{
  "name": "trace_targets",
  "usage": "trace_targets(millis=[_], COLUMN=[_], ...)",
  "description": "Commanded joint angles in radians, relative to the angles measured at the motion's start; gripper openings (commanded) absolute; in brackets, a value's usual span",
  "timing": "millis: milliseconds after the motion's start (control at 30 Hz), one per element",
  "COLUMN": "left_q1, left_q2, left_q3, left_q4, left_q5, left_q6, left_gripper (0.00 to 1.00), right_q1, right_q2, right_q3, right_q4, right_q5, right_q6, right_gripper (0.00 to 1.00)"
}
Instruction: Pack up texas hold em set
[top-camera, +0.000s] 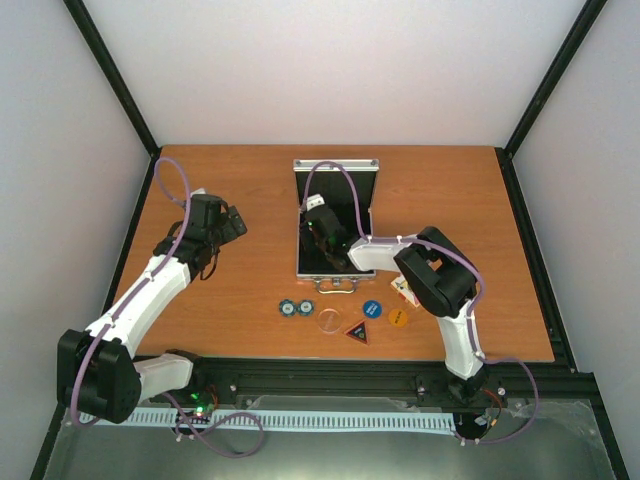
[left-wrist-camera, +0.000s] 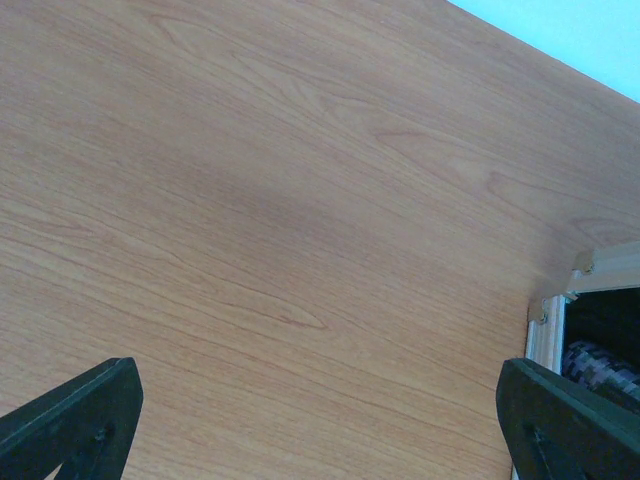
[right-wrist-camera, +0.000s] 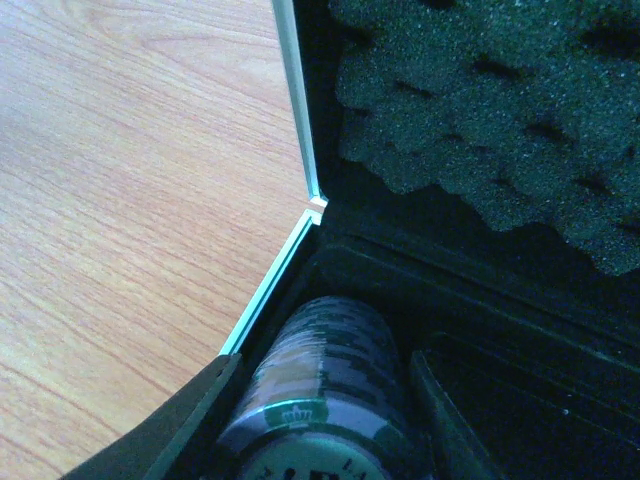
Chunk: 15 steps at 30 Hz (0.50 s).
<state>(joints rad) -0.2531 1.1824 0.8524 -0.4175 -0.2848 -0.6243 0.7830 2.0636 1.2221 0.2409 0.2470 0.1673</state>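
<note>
The silver case (top-camera: 335, 163) lies open at mid-table, its lid lined with black foam (right-wrist-camera: 480, 100). My right gripper (top-camera: 322, 232) reaches into the case at its left wall (right-wrist-camera: 300, 120). It is opening around a stack of poker chips (right-wrist-camera: 330, 370) lying sideways in a slot, one finger on each side. My left gripper (top-camera: 232, 222) hovers open over bare wood left of the case (left-wrist-camera: 590, 270), nothing between its fingers (left-wrist-camera: 75, 420). Two loose chips (top-camera: 296, 308), round buttons (top-camera: 372, 309), a triangular button (top-camera: 359, 331) and the card deck (top-camera: 404, 290) lie in front of the case.
The wooden table (top-camera: 220, 290) is framed by black rails, with white walls behind and at the sides. The right forearm crosses above the deck. A clear round disc (top-camera: 329, 320) and an orange one (top-camera: 398, 318) sit among the loose pieces.
</note>
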Motion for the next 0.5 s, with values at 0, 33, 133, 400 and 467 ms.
trace_targets(millis=[0,33,133,400,467], left_q1=[0.005,0.005,0.005,0.005,0.005], left_q2=[-0.002,0.000,0.002,0.001,-0.001], left_q3=[-0.001,-0.002,-0.002,0.000,-0.001], left_q4=[0.022,0.023,0.025,0.025,0.024], left_q5=[-0.006,-0.005,-0.001,0.001,-0.002], left_q6=[0.001,0.000,-0.002,0.001,0.001], left_gripper=[1.00,1.00,1.00,1.00,1.00], right_q1=[0.004,0.004,0.004,0.004,0.004], right_q2=[0.019,0.015,0.005,-0.026,-0.054], right_q3=[-0.013,-0.018,-0.029,-0.023,-0.023], right_q4=[-0.025,-0.025,-0.027,-0.055,-0.072], right_q5=[-0.073,-0.081,-0.109,-0.141,-0.133], right_q6=[0.016,0.015,0.010,0.006,0.005], right_gripper=[0.47,0.51,0.61,0.64,0.64])
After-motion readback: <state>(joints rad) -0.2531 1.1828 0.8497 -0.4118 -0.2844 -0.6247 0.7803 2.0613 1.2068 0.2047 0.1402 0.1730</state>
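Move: The right hand still grips the chip stack at its fingertips, low in the case's left side; the case's left wall is about 3 cm to its left and level with it. The middle of the open lid stands some 11 cm ahead, 7 cm right and 6 cm higher; the case handle is roughly 12 cm back and 7 cm right. From the idle left hand, the chip stack lies about 15 cm right, 2 cm back and 13 cm lower. The right fingers open partway, letting go of the chip stack as the hand eases back and down about 2 cm. ##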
